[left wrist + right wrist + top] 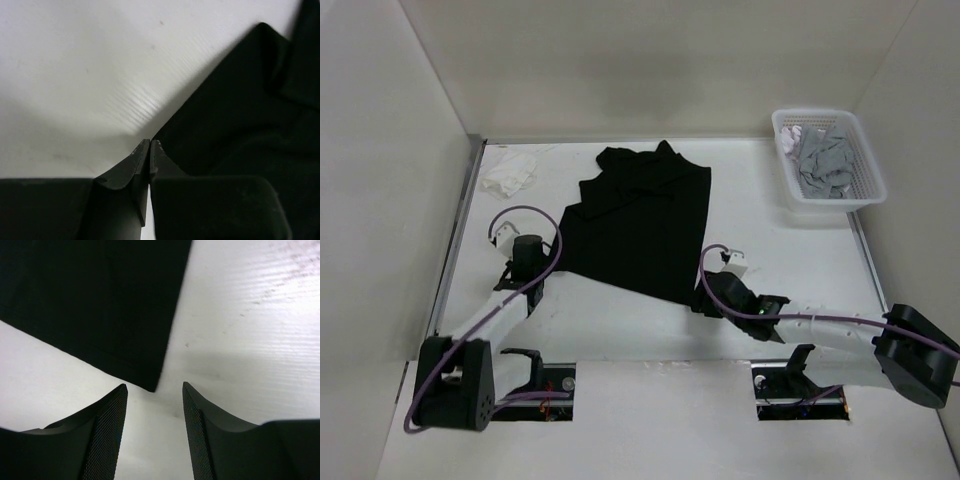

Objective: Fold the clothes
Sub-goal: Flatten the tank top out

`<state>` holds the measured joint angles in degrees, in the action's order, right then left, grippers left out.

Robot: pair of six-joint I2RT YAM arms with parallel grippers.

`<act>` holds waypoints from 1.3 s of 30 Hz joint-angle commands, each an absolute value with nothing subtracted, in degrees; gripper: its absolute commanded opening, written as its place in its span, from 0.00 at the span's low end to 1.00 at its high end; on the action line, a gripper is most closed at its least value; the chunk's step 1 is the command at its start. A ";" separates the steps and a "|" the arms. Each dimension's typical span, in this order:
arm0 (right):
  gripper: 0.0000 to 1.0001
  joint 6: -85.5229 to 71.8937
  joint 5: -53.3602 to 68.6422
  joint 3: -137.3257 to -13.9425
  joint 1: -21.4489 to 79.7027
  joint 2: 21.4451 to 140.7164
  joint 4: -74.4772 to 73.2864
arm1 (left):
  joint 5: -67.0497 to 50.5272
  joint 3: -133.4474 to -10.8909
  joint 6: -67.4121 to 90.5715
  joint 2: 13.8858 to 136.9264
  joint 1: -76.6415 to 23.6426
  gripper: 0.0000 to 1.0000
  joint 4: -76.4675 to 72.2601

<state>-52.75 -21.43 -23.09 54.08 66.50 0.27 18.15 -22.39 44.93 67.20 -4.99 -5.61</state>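
The black shirt [640, 220] lies spread flat in the middle of the white table, collar end toward the back. My left gripper [540, 268] is at its near left corner. In the left wrist view that gripper [150, 142] is shut, with the shirt [240, 125] running right into the closed tips, so it pinches the corner's edge. My right gripper [705, 300] is at the near right corner. It stands open [154, 384], low over the table, and the pointed corner of the shirt [100, 300] lies just ahead of the gap between its fingers, untouched.
A white basket [865, 195] holding grey garments [825, 160] stands at the back right. A small crumpled white cloth [508, 177] lies at the back left. White walls close in the table on the left, back and right.
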 commanded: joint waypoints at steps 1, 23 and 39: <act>0.53 -55.19 -22.76 -23.55 54.09 66.61 -3.77 | 16.87 -19.08 47.10 58.56 -7.77 0.01 -0.02; 0.37 -56.16 -19.69 -29.61 52.34 75.49 -8.88 | 10.37 -16.70 46.67 44.91 -8.04 0.01 4.92; 0.00 -56.61 -25.30 -31.64 51.28 72.88 -10.10 | 9.49 -19.33 46.40 41.93 -8.48 0.00 4.22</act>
<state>-56.53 -21.26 -31.35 51.72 76.77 -8.34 10.37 -15.57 47.24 43.38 -8.38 6.28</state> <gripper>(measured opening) 0.009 0.018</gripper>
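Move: The left hand's shut fingers already hold the tank top's near-left corner; the bare table it draws towards lies about 5 cm back, 4 cm to its right and 3 cm below. The near-right corner is roughly 10 cm back and 37 cm to the left hand's right; from the open right hand it lies only 1 cm ahead and 2 cm below. The shirt's middle is some 23 cm ahead of the right hand and 16 cm to its left. The right hand's fingers come to pinch the near-right hem corner, closing from half open to shut as the hand sinks about 2 cm and tips slightly further down. The left keeps its grip and drags the near-left corner back some 5 cm and to the right 3 cm, quickly at first, then almost halts and eases up to about 2 cm above its start, turning slightly clockwise. ##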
